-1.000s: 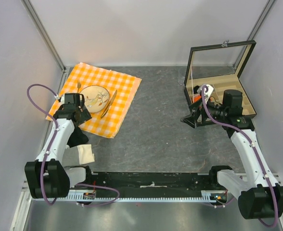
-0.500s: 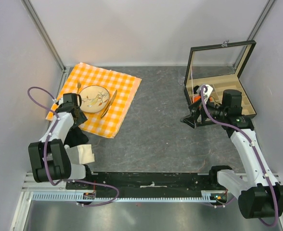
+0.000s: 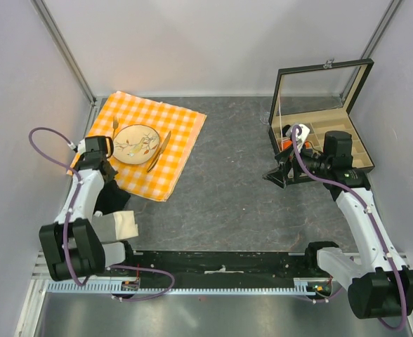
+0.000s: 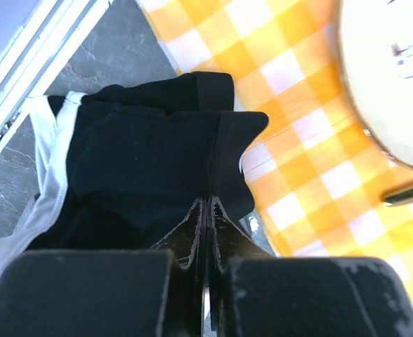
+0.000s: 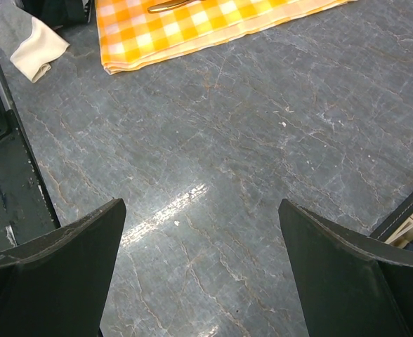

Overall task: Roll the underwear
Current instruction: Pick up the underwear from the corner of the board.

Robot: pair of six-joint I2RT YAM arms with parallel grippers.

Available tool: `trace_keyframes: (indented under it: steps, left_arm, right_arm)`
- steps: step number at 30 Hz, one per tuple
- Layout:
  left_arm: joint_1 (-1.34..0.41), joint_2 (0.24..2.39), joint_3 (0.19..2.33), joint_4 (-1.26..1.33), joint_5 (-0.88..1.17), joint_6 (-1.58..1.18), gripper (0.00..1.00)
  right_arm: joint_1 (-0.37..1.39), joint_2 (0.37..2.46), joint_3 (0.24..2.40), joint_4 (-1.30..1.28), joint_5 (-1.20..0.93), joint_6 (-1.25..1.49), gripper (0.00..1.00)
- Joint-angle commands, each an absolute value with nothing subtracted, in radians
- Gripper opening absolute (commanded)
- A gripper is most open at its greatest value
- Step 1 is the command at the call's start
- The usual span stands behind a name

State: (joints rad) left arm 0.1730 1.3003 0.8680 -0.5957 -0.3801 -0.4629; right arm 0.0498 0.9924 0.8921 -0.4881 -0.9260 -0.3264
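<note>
The underwear [image 4: 129, 154], black with a white waistband [image 4: 48, 161], lies crumpled at the near left edge of the orange checked cloth [image 4: 312, 161]. In the top view it shows as a dark heap [image 3: 114, 200] under the left arm. My left gripper [image 4: 208, 202] is shut, its tips pinching a fold of the black fabric, and a crease runs straight away from them. My right gripper [image 5: 201, 205] hangs wide open over bare grey table near the box [image 3: 326, 105], holding nothing.
A plate [image 3: 136, 144], a knife [image 3: 159, 151] and a fork [image 3: 115, 126] lie on the checked cloth [image 3: 157, 175]. A folded grey and cream cloth [image 3: 119, 226] sits beside the left arm's base. The open compartment box holds an orange roll [image 3: 285, 142].
My left gripper went from open to shut on the black fabric, and its wrist shifted left and back. The right arm has not moved.
</note>
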Motion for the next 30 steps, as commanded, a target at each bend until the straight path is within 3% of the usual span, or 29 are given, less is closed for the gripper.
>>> trace_keyframes:
  steps: [1,15,30]
  left_arm:
    - [0.176,1.172,0.891,-0.597,-0.355,-0.46,0.02]
    - [0.178,0.91,1.101,-0.745,-0.25,-0.41,0.02]
    - [0.1,0.871,1.379,-0.765,0.27,-0.408,0.02]
  right_arm:
    - [0.052,0.989,0.904,-0.477,-0.931,-0.347,0.98]
    - [0.054,0.991,0.904,-0.491,-0.95,-0.373,0.98]
    - [0.054,0.971,1.014,-0.629,-0.94,-0.484,0.98]
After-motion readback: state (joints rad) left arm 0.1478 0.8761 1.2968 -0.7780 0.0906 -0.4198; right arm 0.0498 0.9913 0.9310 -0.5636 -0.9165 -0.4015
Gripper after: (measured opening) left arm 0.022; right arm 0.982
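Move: The left hand already has the black underwear pinched by its corner, low over the table; the bulk of it lies about 5 cm back, 3 cm to the left and 3 cm below the fingers. The plate is roughly 20 cm ahead and 10 cm right, the fork some 23 cm straight ahead, the grey mat about 20 cm back and 1 cm left. From the right hand the underwear is about 68 cm left, 3 cm back and 17 cm lower. Straight up at first, then up and to the right, the left hand lifts the pinched underwear away from the table, rising about 26 cm and shifting some 9 cm right, mostly late on. The wrist tips the fingers up from their steep downward slant by roughly 40 degrees and swings clockwise, while the shut fingers keep their hold. ##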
